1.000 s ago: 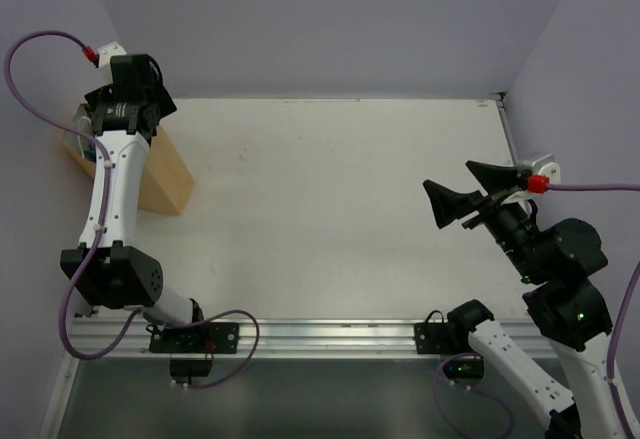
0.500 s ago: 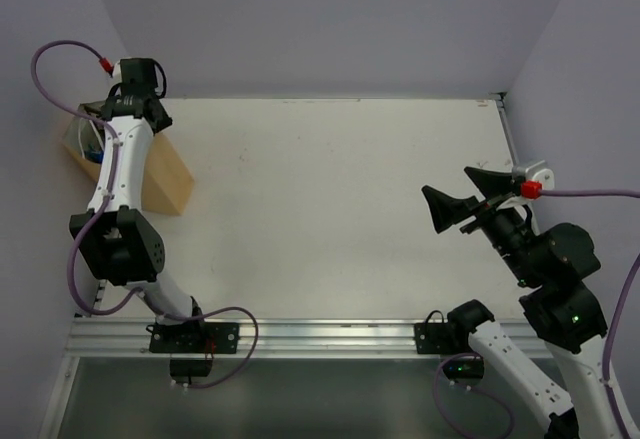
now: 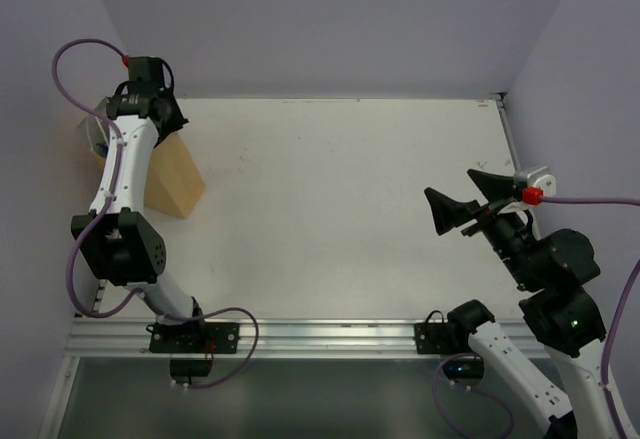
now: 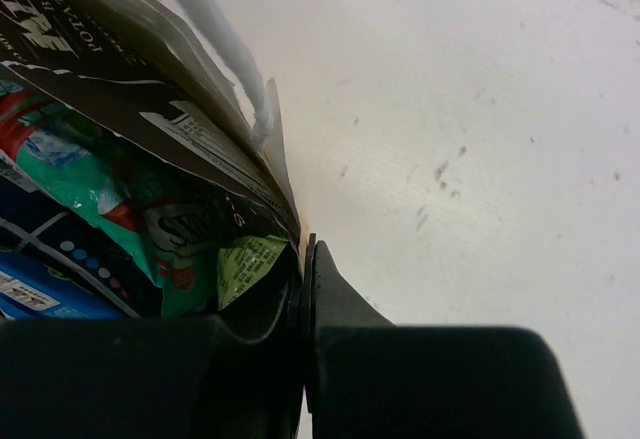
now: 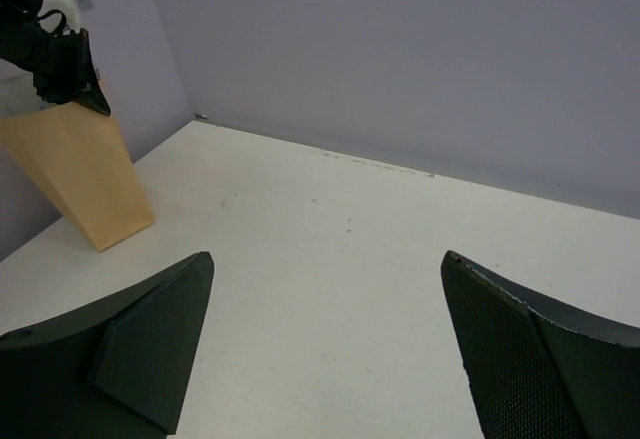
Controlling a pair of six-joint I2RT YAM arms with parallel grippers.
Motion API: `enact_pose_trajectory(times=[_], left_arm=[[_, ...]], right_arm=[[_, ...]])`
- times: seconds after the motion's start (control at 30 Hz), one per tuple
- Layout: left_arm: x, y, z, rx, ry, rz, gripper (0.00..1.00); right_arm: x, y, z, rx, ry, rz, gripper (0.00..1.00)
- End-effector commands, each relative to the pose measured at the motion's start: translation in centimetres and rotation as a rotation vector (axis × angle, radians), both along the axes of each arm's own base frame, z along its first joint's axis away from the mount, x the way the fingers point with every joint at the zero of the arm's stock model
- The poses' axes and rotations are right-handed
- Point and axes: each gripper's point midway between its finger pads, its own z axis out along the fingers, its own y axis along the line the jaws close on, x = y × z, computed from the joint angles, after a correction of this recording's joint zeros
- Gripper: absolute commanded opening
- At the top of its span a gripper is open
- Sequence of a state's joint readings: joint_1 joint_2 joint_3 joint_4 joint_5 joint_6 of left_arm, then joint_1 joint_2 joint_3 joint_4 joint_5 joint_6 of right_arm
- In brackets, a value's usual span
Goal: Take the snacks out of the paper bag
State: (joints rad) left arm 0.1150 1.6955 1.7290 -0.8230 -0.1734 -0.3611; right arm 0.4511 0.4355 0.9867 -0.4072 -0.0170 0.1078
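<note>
The tan paper bag (image 3: 172, 181) stands tilted at the table's far left, also in the right wrist view (image 5: 84, 175). My left gripper (image 3: 148, 117) sits at the bag's top and is shut on its right wall. In the left wrist view the jaws (image 4: 305, 259) pinch the thin paper edge (image 4: 270, 129). Inside lie the snacks: a dark brown chip bag (image 4: 110, 69), a teal-white packet (image 4: 100, 184) and a blue packet (image 4: 40, 284). My right gripper (image 3: 453, 187) hovers open over the table's right side, nothing between its fingers (image 5: 326, 256).
The white table (image 3: 330, 189) is walled by lilac panels at the back and both sides. A purple cable (image 3: 75, 59) loops above the left arm beside the bag. An aluminium rail (image 3: 320, 337) runs along the near edge.
My left gripper went from open to shut on the bag's wall. The bag has leaned and slid a little to the right. The right arm has barely moved.
</note>
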Motion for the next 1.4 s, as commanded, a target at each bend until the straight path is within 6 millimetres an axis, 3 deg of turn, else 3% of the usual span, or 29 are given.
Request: enact_pose_trajectory(times=[0.0,0.07,0.1,0.17,0.2,0.27,0.3,0.37,0.4,0.5,0.57,0.73,0.8,1.0,1.1,1.23,1.37], left_arm=[[-1.0,-8.1,3.4,-0.080,-0.075,-0.271,0.00],[-1.8,-11.0,3.5,-0.094,-0.071,-0.329,0.00],[-2.3,-13.7,3.7,-0.136,-0.075,-0.390,0.00],[-3.2,-16.2,3.7,-0.168,-0.074,-0.449,0.00],[-3.9,-18.8,3.7,-0.185,-0.067,-0.503,0.00],[-4.7,-21.4,3.5,-0.190,-0.057,-0.567,0.00],[-5.7,-23.9,3.5,-0.200,-0.049,-0.628,0.00],[-6.6,-26.5,3.2,-0.213,-0.036,-0.698,0.00],[-7.8,-29.0,3.2,-0.216,-0.031,-0.764,0.00],[-9.6,-31.8,3.2,-0.211,-0.019,-0.843,0.00],[-10.1,-32.1,3.4,-0.209,-0.023,-0.855,0.01],[-10.3,-31.9,4.6,-0.203,-0.049,-0.858,0.27],[-10.4,-31.9,5.3,-0.210,-0.058,-0.862,0.46],[-10.8,-32.8,9.7,-0.283,-0.147,-0.882,0.77],[-11.2,-32.9,11.9,-0.319,-0.192,-0.878,0.84],[-11.6,-32.1,14.9,-0.349,-0.265,-0.816,0.85],[-11.5,-27.5,15.8,-0.257,-0.280,-0.593,0.83]], right_arm=[[0.1,-0.3,0.8,0.003,-0.041,-0.018,0.99],[0.1,-0.3,0.9,0.003,-0.043,-0.018,0.99],[0.1,-0.3,0.9,0.003,-0.045,-0.018,0.99],[0.2,-0.6,1.0,0.003,-0.048,-0.035,0.99],[0.2,-0.6,1.0,0.004,-0.048,-0.035,0.99],[0.2,-0.7,1.0,0.004,-0.047,-0.037,0.99],[0.2,-0.7,0.9,0.002,-0.045,-0.038,0.99],[0.1,-0.7,1.0,0.004,-0.049,-0.039,0.99],[0.1,-0.7,1.1,0.003,-0.050,-0.039,0.99],[0.2,-0.7,1.1,0.004,-0.047,-0.037,0.99],[0.1,-0.7,1.2,0.005,-0.049,-0.037,0.99],[0.0,-0.7,1.3,0.005,-0.050,-0.034,0.99],[0.1,-0.6,1.3,0.002,-0.047,-0.032,0.99],[-0.1,-0.7,1.8,0.005,-0.054,-0.031,0.99],[-0.2,-0.8,1.9,0.003,-0.055,-0.033,0.99],[-0.1,-0.7,2.1,0.002,-0.052,-0.031,0.99],[-0.1,-0.6,2.2,0.001,-0.050,-0.027,0.99]])
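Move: Just right of the paper bag's middle, the left hand already pinches its right rim; that middle lies about 11 cm to the left, 4 cm back and 11 cm below, with the snacks' tops a similar way off but only some 6 cm below. The clear table patch is roughly 25 cm right, 5 cm back and 24 cm down. From the right hand, the bag is about 80 cm left, 26 cm ahead and 27 cm below. Dragging the paper bag by its pinched rim, the left hand sweeps level to the right about 32 cm, from the left wall towards the clear table, drawing back some 11 cm and turning about 50 degrees clockwise. There its fingers open wide and let go of the rim, then the hand rises nearly 13 cm, clear of the bag. ##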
